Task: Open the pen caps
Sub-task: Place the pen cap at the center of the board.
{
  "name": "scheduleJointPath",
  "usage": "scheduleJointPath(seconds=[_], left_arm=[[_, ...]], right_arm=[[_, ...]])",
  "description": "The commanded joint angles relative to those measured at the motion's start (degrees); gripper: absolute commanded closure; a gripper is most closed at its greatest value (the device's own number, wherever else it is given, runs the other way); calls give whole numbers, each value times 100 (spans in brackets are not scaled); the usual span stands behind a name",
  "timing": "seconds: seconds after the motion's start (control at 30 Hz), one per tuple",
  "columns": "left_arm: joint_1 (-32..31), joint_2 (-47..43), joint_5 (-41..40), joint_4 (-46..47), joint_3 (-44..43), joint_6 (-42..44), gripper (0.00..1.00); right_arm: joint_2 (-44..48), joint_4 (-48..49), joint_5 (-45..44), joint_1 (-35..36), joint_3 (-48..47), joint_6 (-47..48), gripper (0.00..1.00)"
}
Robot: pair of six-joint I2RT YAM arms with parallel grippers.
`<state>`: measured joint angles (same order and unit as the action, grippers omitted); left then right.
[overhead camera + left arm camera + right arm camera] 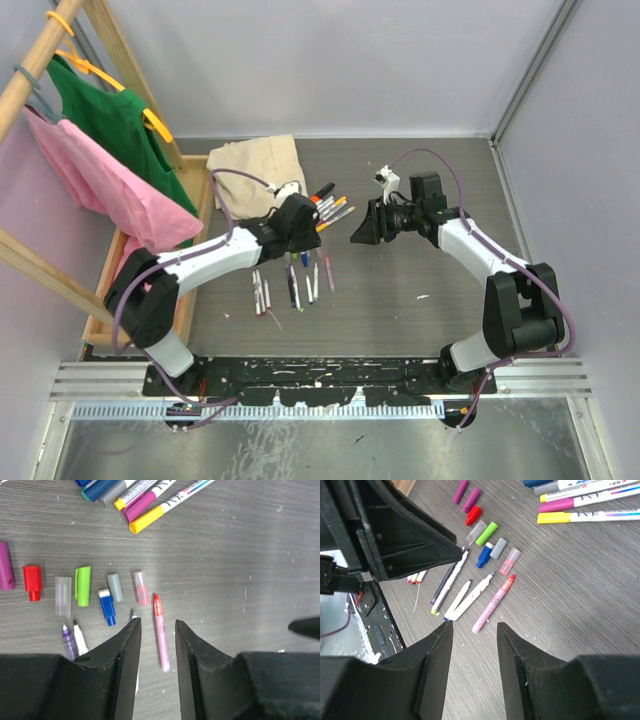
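Observation:
Loose pen caps lie in a row on the table: purple (5, 572), red (32, 580), clear (63, 596), green (83, 585), blue (107, 606), grey (115, 587) and pale pink (141, 587). An uncapped pink pen (161, 632) lies just below them, under the gap of my left gripper (157, 625), which is open and holds nothing. Several other uncapped white pens (470, 592) lie beside it. My right gripper (475, 625) is open and empty, hovering to the right of the pink pen (492, 605). Capped markers, one with a yellow cap (555, 517), lie further back.
A beige cloth (255, 170) lies at the back behind the pens. A wooden clothes rack (60, 60) with a green garment (115, 120) and a pink one (110, 185) stands along the left side. The left gripper's body (395, 535) looms close in the right wrist view.

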<state>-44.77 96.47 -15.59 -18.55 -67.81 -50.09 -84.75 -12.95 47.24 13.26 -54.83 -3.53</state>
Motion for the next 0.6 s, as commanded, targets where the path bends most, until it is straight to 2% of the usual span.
scheduleJointPath(seconds=[0.0, 0.07, 0.2, 0.27, 0.33, 0.47, 0.5, 0.57], left_arm=[[-22, -773, 364, 616, 630, 608, 65], [-10, -1096, 562, 900, 1008, 896, 63], [16, -1759, 1276, 1855, 1941, 1546, 46], [29, -2084, 1516, 2280, 2369, 1660, 38], [40, -2438, 1548, 2528, 2716, 1720, 31], [66, -3012, 1330, 2624, 3204, 1835, 22], [73, -3131, 1291, 2615, 3306, 1883, 21], [85, -3370, 1193, 2586, 3547, 1926, 16]], right_arm=[[136, -213, 517, -30, -321, 893, 53], [83, -346, 845, -30, -361, 1212, 53], [-46, -580, 1433, -32, -544, 1706, 53], [-50, -792, 1531, -31, -720, 2401, 51], [-113, -1356, 1631, -33, -926, 3895, 49], [-483, -3354, 1373, -29, -1297, 8893, 35], [-625, -3637, 1235, -23, -1397, 9694, 33], [-997, -3940, 902, 28, -1762, 10414, 31]])
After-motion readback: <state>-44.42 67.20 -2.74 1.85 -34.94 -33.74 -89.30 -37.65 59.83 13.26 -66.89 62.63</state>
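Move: The pink cap, already set down and free, lies about 2 cm ahead of the left hand, 1 cm to its right and 7 cm below. The grey cap stands some 3 cm left of the pink cap; the open pens lie about 9 cm back of the hand and 4 cm left. From the right hand, the yellow pen at the pile's near edge lies roughly 12 cm ahead, 8 cm left and 11 cm down, the pink cap 13 cm left, the pink pen 7 cm back and 9 cm left. Back and to its left, the empty left hand draws off from above the pink cap to over the open pens, about 8 cm back and half that sideways, turning some 20 degrees clockwise while its fingers open wide. The right hand stays nearly in place above the board, rising a couple of centimetres and dipping slightly, rolls over 50 degrees counter-clockwise about its fingers, and opens them wider. ##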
